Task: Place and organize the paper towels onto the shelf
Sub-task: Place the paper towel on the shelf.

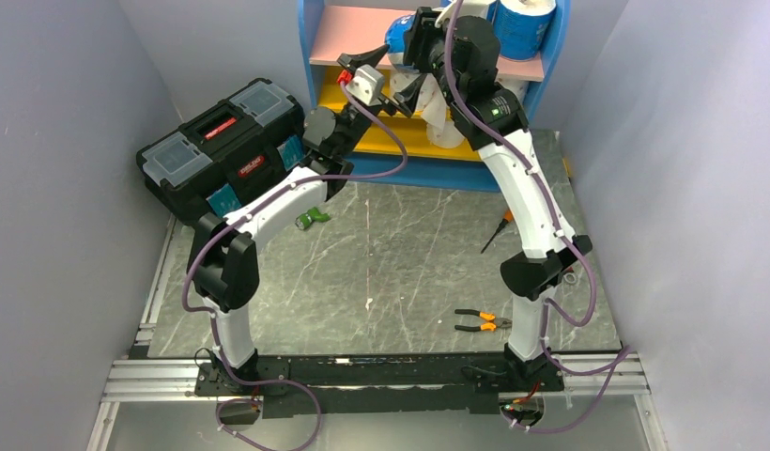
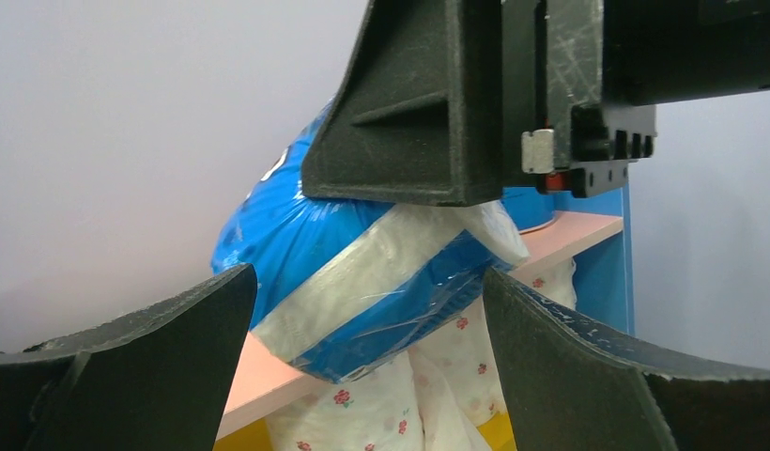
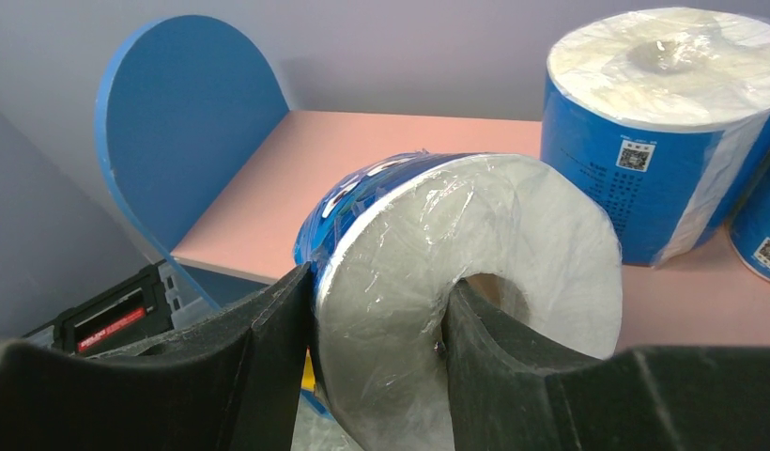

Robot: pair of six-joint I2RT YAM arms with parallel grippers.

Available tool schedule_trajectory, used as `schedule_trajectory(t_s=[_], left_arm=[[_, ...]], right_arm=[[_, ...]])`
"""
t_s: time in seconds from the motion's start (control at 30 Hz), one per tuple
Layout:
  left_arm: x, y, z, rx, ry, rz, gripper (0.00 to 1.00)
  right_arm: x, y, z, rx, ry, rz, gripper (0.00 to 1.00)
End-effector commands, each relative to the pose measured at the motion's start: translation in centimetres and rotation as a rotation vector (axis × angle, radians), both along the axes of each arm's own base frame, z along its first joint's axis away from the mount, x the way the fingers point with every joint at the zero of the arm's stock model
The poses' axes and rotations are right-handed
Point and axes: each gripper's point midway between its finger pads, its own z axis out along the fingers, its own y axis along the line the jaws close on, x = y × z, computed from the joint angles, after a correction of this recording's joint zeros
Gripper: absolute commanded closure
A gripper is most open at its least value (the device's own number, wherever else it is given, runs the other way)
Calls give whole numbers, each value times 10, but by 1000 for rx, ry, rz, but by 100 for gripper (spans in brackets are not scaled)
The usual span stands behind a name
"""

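My right gripper (image 3: pixel 377 291) is shut on a blue-wrapped paper towel roll (image 3: pixel 456 254), one finger inside its core and the other on its outer wall. It holds the roll on its side over the front edge of the shelf's pink top board (image 3: pixel 362 160). From above, this roll (image 1: pixel 396 38) and the right gripper (image 1: pixel 414 42) sit at the shelf (image 1: pixel 315 38) top. My left gripper (image 2: pixel 367 357) is open just below and in front of the same roll (image 2: pixel 362 272), touching nothing. White rolls with pink dots (image 2: pixel 362 413) stand on the yellow board underneath.
Two upright blue-wrapped rolls (image 3: pixel 644 122) (image 3: pixel 762 235) occupy the right side of the pink board. A black toolbox (image 1: pixel 222 146) stands left of the shelf. Pliers (image 1: pixel 483 322), a screwdriver (image 1: pixel 497 228) and a small green item (image 1: pixel 312 220) lie on the table.
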Motion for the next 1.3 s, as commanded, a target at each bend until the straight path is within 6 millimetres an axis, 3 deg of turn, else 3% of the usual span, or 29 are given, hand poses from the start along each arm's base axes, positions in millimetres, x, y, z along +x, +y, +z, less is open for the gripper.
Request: schedule_trajectory(t_s=[0.0,0.2,0.4,0.53,0.93,1.27], left_arm=[[-8,-7,12,6,-71,-25,3],[-1,-12,9,23,-81,-12,1],[9,-11,14,3,-67,29,1],[14,-8,14,-16,-54,50,1],[25,3,25,-78,-22,109,1],[37,8,20,-88,11,114,1]], right_arm=[[-15,4,50,91,-134,45,55],[-16,6,49,97,-127,58,47],[-17,8,44,96,-113,69,29],[-18,8,45,98,-114,72,24],[-28,1,58,118,-137,70,13],[-37,-6,66,126,-154,58,11]])
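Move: The blue paper towel, held tilted by its wall in the right hand, has its middle about 6 cm ahead, 3 cm right and 2 cm above the open left hand. From the right hand, the pink shelf's front edge, where the roll goes, lies some 6 cm ahead, 1 cm left and 6 cm down. The standing blue roll is about 12 cm ahead and 10 cm right, nearly level; a floral roll on the shelf below lies roughly 8 cm ahead, straight in line, 14 cm down. The tilted blue roll is let go at the shelf's front edge: the right fingers, one in its core and one outside, spread wide and come free as that hand rises about 2.5 cm, easing slightly left, then back. Meanwhile the left hand, jaws kept wide, moves some 3 cm forward towards the roll's near side, swinging first a little right and then left again; whether it touches can't be seen clearly. ##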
